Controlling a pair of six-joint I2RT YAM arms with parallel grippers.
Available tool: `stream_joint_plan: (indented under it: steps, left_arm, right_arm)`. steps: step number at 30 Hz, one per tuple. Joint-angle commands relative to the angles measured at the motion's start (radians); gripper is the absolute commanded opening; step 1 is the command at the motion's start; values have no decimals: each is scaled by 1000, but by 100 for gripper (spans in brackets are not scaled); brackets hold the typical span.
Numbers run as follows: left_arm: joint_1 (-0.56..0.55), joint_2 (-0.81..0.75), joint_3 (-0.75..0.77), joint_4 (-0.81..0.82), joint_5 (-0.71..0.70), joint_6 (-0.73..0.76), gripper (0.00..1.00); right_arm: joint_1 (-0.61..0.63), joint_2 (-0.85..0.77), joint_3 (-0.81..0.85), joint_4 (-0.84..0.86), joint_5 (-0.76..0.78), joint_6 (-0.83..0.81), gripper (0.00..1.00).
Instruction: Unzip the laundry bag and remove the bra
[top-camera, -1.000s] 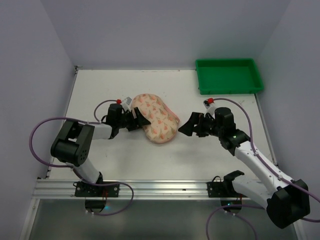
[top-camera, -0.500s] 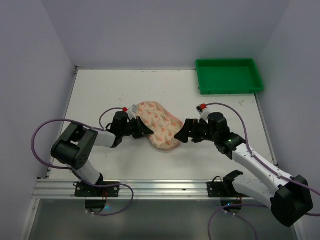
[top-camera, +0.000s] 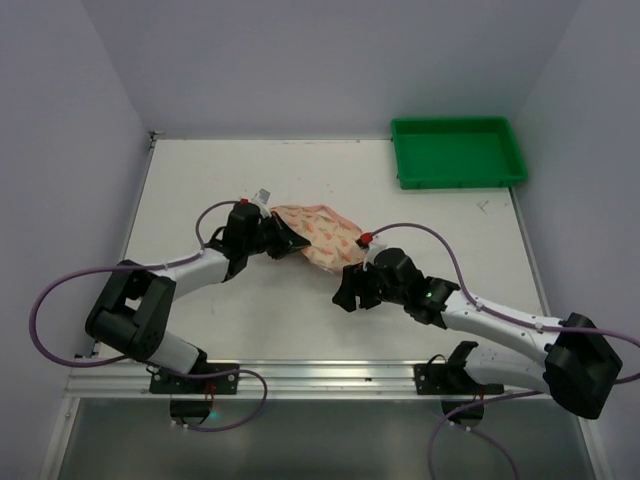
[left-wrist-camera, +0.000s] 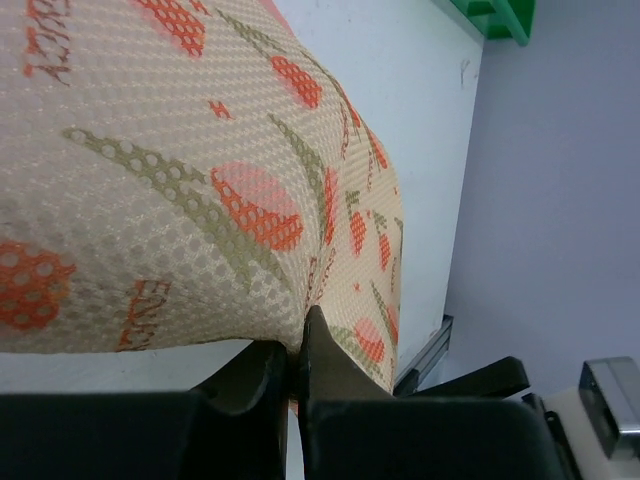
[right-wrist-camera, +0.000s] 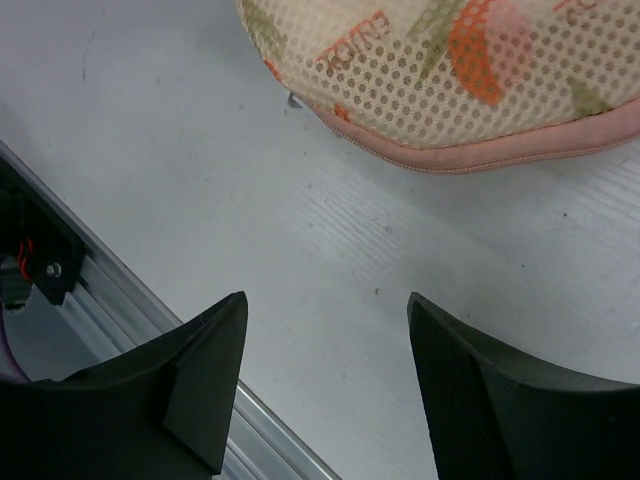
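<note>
The laundry bag (top-camera: 320, 230), cream mesh with an orange-red leaf print, lies mid-table, bunched and partly raised at its left end. My left gripper (top-camera: 283, 243) is shut on a fold of the bag's fabric (left-wrist-camera: 250, 200), with the cloth pinched between the jaws (left-wrist-camera: 298, 335). My right gripper (top-camera: 346, 292) hovers open just in front of the bag, above bare table, with nothing between its fingers (right-wrist-camera: 325, 296). The right wrist view shows the bag's pink zip rim (right-wrist-camera: 480, 155) and a small metal tab (right-wrist-camera: 293, 100) at its edge. The bra is hidden.
A green plastic tray (top-camera: 458, 150) stands at the back right corner. The table's aluminium front rail (right-wrist-camera: 130, 300) runs well in front of the right gripper. Cables loop from both arms over the near table.
The left gripper shut on the bag's left edge and drew it up and back, bunching it. The right arm swung left and nearer, to the bag's front edge, its jaws narrowing somewhat.
</note>
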Motion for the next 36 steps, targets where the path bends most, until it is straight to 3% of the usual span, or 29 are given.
stream_joint_plan:
  steps: [1,25,28,36]
  left_arm:
    - [-7,-46,59,-82,-25,-84,0]
    - [-7,-92,101,-240,5,-57,0]
    - [-9,-95,104,-252,6,-43,0]
    - [-7,-93,128,-315,-18,18,0]
  right_arm:
    - [20,45,26,107,59,-4,66]
    - [-17,279,283,199,-10,-93,56]
    - [-15,289,305,192,-27,-103,51]
    - [-31,275,300,155,-9,-146,24]
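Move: Ahead and to the left of the right hand, some 5 cm out and 4 cm left and roughly level with it, sits the small zip pull at the laundry bag's near corner. The laundry bag's middle lies about 14 cm forward and 6 cm left of that hand, and the left gripper, already pinching the bag, is about 12 cm forward and 9 cm left. From the left hand, the zip pull is roughly 6 cm back, 6 cm right and slightly lower. Dipping barely 1.5 cm at first, the right hand then reaches forward and left while climbing, some 9 cm in all, to the zip pull at the bag's near corner. Half-open fingers close late, narrowing around the pull without shutting fully. The left hand keeps its pinch on the laundry bag, drifting only 1 to 2 cm and tipping down about 10 degrees. ##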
